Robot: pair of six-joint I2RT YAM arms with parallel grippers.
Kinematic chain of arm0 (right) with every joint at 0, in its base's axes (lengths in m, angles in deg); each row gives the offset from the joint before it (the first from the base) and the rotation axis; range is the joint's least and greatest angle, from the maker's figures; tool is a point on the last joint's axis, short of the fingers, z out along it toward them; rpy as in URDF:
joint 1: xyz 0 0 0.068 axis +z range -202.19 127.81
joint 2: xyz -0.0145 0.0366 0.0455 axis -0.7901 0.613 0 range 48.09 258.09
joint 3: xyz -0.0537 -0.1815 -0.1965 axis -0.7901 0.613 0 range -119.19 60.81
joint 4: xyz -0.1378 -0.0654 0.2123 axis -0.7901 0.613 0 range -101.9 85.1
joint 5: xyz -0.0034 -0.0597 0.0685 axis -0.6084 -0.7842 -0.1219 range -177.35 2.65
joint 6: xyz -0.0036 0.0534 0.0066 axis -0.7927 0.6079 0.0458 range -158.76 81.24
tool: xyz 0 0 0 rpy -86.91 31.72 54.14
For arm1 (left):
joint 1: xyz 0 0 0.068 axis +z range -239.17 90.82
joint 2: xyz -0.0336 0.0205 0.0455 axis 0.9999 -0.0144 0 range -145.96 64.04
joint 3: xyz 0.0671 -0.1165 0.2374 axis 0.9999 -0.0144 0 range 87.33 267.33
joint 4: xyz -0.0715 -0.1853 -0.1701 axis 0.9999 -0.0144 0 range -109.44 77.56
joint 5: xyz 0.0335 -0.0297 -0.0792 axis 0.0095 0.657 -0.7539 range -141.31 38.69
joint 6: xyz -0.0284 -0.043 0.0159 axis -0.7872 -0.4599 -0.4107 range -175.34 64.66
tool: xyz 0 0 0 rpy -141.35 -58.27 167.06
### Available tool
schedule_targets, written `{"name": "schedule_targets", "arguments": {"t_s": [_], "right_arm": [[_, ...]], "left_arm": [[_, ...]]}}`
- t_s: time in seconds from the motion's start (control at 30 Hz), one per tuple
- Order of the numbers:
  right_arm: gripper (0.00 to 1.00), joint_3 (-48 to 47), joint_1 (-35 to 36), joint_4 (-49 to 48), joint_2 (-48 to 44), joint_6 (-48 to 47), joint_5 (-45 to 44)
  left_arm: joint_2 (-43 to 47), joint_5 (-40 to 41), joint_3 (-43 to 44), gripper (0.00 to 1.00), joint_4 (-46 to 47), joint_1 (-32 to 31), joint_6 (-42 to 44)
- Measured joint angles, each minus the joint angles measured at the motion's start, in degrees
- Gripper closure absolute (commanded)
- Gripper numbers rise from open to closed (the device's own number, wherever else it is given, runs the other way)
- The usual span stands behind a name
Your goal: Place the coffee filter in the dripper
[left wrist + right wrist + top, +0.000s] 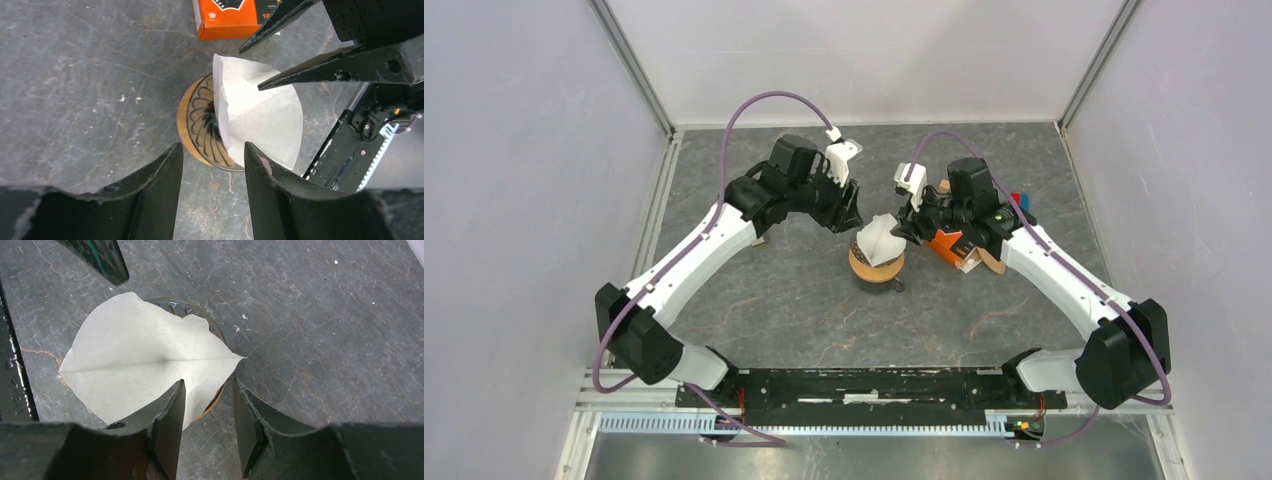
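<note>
The white paper coffee filter [879, 238] sits folded almost flat, its lower part in the dripper [861, 252] and its upper edge leaning out over the rim. The left wrist view shows the filter [260, 115] covering most of the ribbed dark dripper [202, 125]. My left gripper [852, 215] hangs open just left of it, with the dripper's edge in view between its jaws [212, 150]. My right gripper [904, 228] is open at the filter's right side. In the right wrist view the filter's [145, 360] pointed corner lies just ahead of that gripper [209, 385], and neither gripper holds it.
The dripper has a tan round collar [876, 270]. An orange box [949, 245] lies under the right arm, also in the left wrist view [227, 17]. Small red and blue items [1019, 200] sit behind it. Grey walls enclose the table on three sides.
</note>
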Motion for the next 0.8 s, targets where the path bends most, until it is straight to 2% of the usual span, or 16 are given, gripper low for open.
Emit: {"name": "schedule_targets", "arguments": {"t_s": [0.13,0.27,0.43,0.7,0.8], "right_arm": [[0.54,0.0,-0.2,0.0,0.0,0.2,0.0],[0.56,0.0,-0.5,-0.1,0.0,0.4,0.0],[0.63,0.0,-0.6,-0.1,0.0,0.5,0.0],[0.74,0.0,-0.7,-0.2,0.0,0.5,0.5],[0.78,0.4,-0.7,-0.4,0.0,0.5,0.7]], "left_arm": [[-1.0,-2.5,-2.2,0.45,1.9,0.0,-2.3],[-4.0,-2.8,-2.3,0.53,2.8,0.0,-3.3],[-6.9,-3.8,-2.1,0.66,2.6,0.0,-4.1],[-7.4,-5.4,-1.5,0.69,2.5,0.0,-4.1],[-7.4,-5.5,-1.5,0.77,2.5,0.0,-4.1]]}}
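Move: The coffee filter sits loosely in the dripper, its middle about 5 cm right of the left hand, 3 cm back and 6 cm below. From the right hand it is roughly 4 cm left, 2 cm back and 3 cm below. The dripper under it is about 5 cm right, 3 cm back and 12 cm below the left hand. The coffee box lies some 12 cm right of the right hand, 3 cm farther out, on the table. Lower the left gripper about 5 cm onto the filter's far-left rim, easing some 2 cm to the right and tilting about 10 degrees, then narrow its fingers to roughly half their gap, one on each side of the paper. Hold the right hand in place at the opposite rim and draw its fingers together by nearly half around that edge. ##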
